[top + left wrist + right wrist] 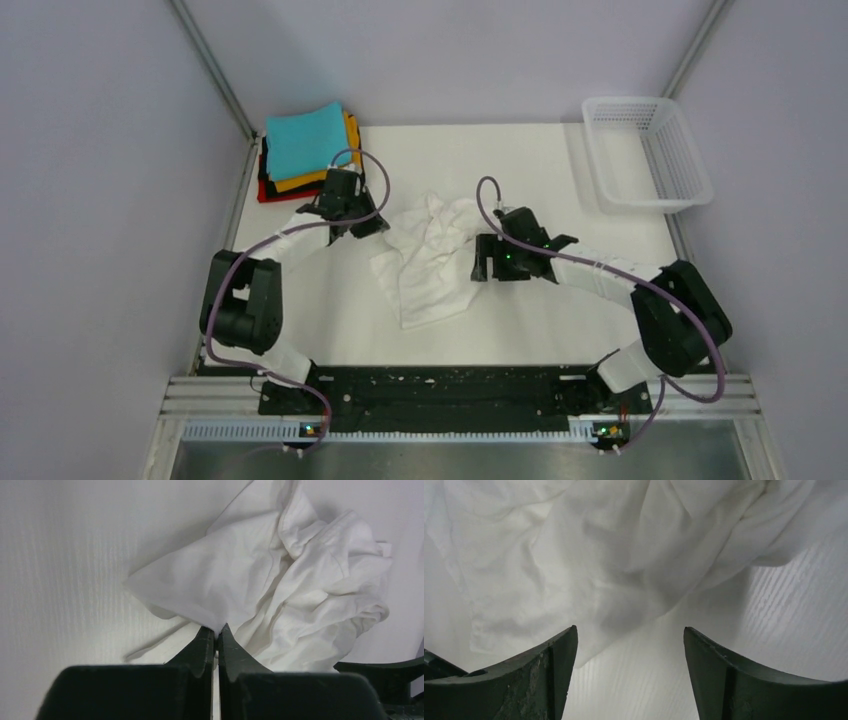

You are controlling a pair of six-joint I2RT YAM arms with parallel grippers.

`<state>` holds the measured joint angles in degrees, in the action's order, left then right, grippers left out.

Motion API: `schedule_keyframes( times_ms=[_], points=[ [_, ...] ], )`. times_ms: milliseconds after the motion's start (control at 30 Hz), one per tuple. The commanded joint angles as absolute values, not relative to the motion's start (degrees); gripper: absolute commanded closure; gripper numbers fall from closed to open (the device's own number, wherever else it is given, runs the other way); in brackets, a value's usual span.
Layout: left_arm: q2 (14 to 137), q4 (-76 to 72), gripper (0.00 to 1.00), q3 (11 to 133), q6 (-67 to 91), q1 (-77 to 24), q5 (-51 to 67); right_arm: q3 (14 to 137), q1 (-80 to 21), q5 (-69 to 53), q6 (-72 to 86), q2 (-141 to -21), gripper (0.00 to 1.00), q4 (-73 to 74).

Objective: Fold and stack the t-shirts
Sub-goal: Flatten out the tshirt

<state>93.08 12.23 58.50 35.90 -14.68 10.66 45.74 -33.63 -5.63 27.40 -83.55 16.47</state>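
A crumpled white t-shirt (432,255) lies mid-table. My left gripper (372,227) is at its left edge, and in the left wrist view its jaws are shut on a pinch of the white t-shirt (260,580), the left gripper (218,630) tips meeting at the cloth. My right gripper (483,258) sits at the shirt's right side. In the right wrist view the right gripper (630,632) is open, with a hem of the white t-shirt (599,565) reaching in between the tips and the mat beside it. A folded stack of t-shirts (305,148), teal on top, rests at the back left.
A white mesh basket (647,150) stands at the back right corner. Grey walls close in the left and right sides. The white table mat (520,160) stretches behind the shirt.
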Motion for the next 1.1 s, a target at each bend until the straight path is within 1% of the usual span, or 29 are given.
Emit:
schedule_keyframes(
  times_ms=[0, 33, 67, 100, 167, 200, 267, 400, 467, 600, 700, 833, 967, 1067],
  points=[
    [89.60, 11.32, 1.00, 58.84, 36.23, -14.77, 9.60, 47.48, -33.86, -7.47, 32.43, -88.56, 0.26, 6.48],
    [89.38, 11.38, 1.00, 58.95, 36.22, -14.77, 9.40, 47.75, -33.84, -7.28, 32.92, -89.84, 0.33, 6.12],
    [89.12, 11.42, 1.00, 59.04, 36.09, -14.77, 8.76, 47.89, -33.84, -7.11, 33.22, -90.56, 0.45, 4.88],
    [88.64, 11.49, 1.00, 59.20, 35.55, -14.70, 8.06, 48.01, -33.84, -6.19, 33.40, -90.95, 0.59, 4.62],
    [87.76, 12.36, 1.00, 60.26, 34.74, -14.47, 5.64, 49.27, -33.82, -2.38, 32.82, -90.71, 0.93, 7.33],
    [87.15, 13.04, 1.00, 61.54, 34.46, -14.16, 4.48, 50.31, -33.77, 0.66, 31.64, -90.07, 1.00, 10.09],
    [85.33, 13.25, 1.00, 63.21, 33.83, -13.39, 2.27, 51.95, -32.76, 7.88, 29.06, -87.48, 1.00, 15.23],
    [80.83, 11.07, 1.00, 66.46, 32.64, -12.57, -2.77, 53.55, -25.51, 6.37, 25.00, -78.41, 1.00, 18.24],
    [78.28, 9.11, 1.00, 68.03, 32.00, -12.49, -4.25, 56.67, -23.02, 7.34, 21.83, -74.35, 1.00, 20.26],
    [72.80, 1.42, 1.00, 71.26, 30.31, -12.56, -2.79, 71.59, -22.15, 10.65, 12.53, -70.86, 1.00, 27.17],
    [70.44, 0.52, 1.00, 76.70, 28.41, -12.52, -1.57, 84.12, -22.15, 10.80, 7.63, -70.96, 1.00, 31.94],
    [68.16, -2.54, 1.00, 83.19, 25.98, -12.57, 0.65, 97.84, -22.15, 11.16, 1.17, -71.17, 1.00, 35.82],
    [65.94, -3.92, 1.00, 86.29, 24.16, -12.57, 2.14, 109.68, -22.16, 11.49, -2.71, -72.61, 1.00, 41.37],
    [63.68, -3.62, 1.00, 87.24, 22.43, -12.57, 2.83, 114.47, -22.15, 7.42, -3.46, -72.58, 1.00, 44.65]
  ],
)
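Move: The left hand already pinches the t-shirt. The t-shirt's right edge, which the open right hand goes for, lies about 2 cm ahead, 1 cm left and 3 cm below that hand; from the left hand it is about 10 cm back, 22 cm right and 5 cm lower. The folded stack sits some 17 cm ahead and 14 cm left of the left hand; the empty basket is roughly 27 cm ahead and 31 cm right of the right hand. Right hand dips, pinches the t-shirt's edge; both raise it about 45 cm, spreading apart, fingers tilting up. ##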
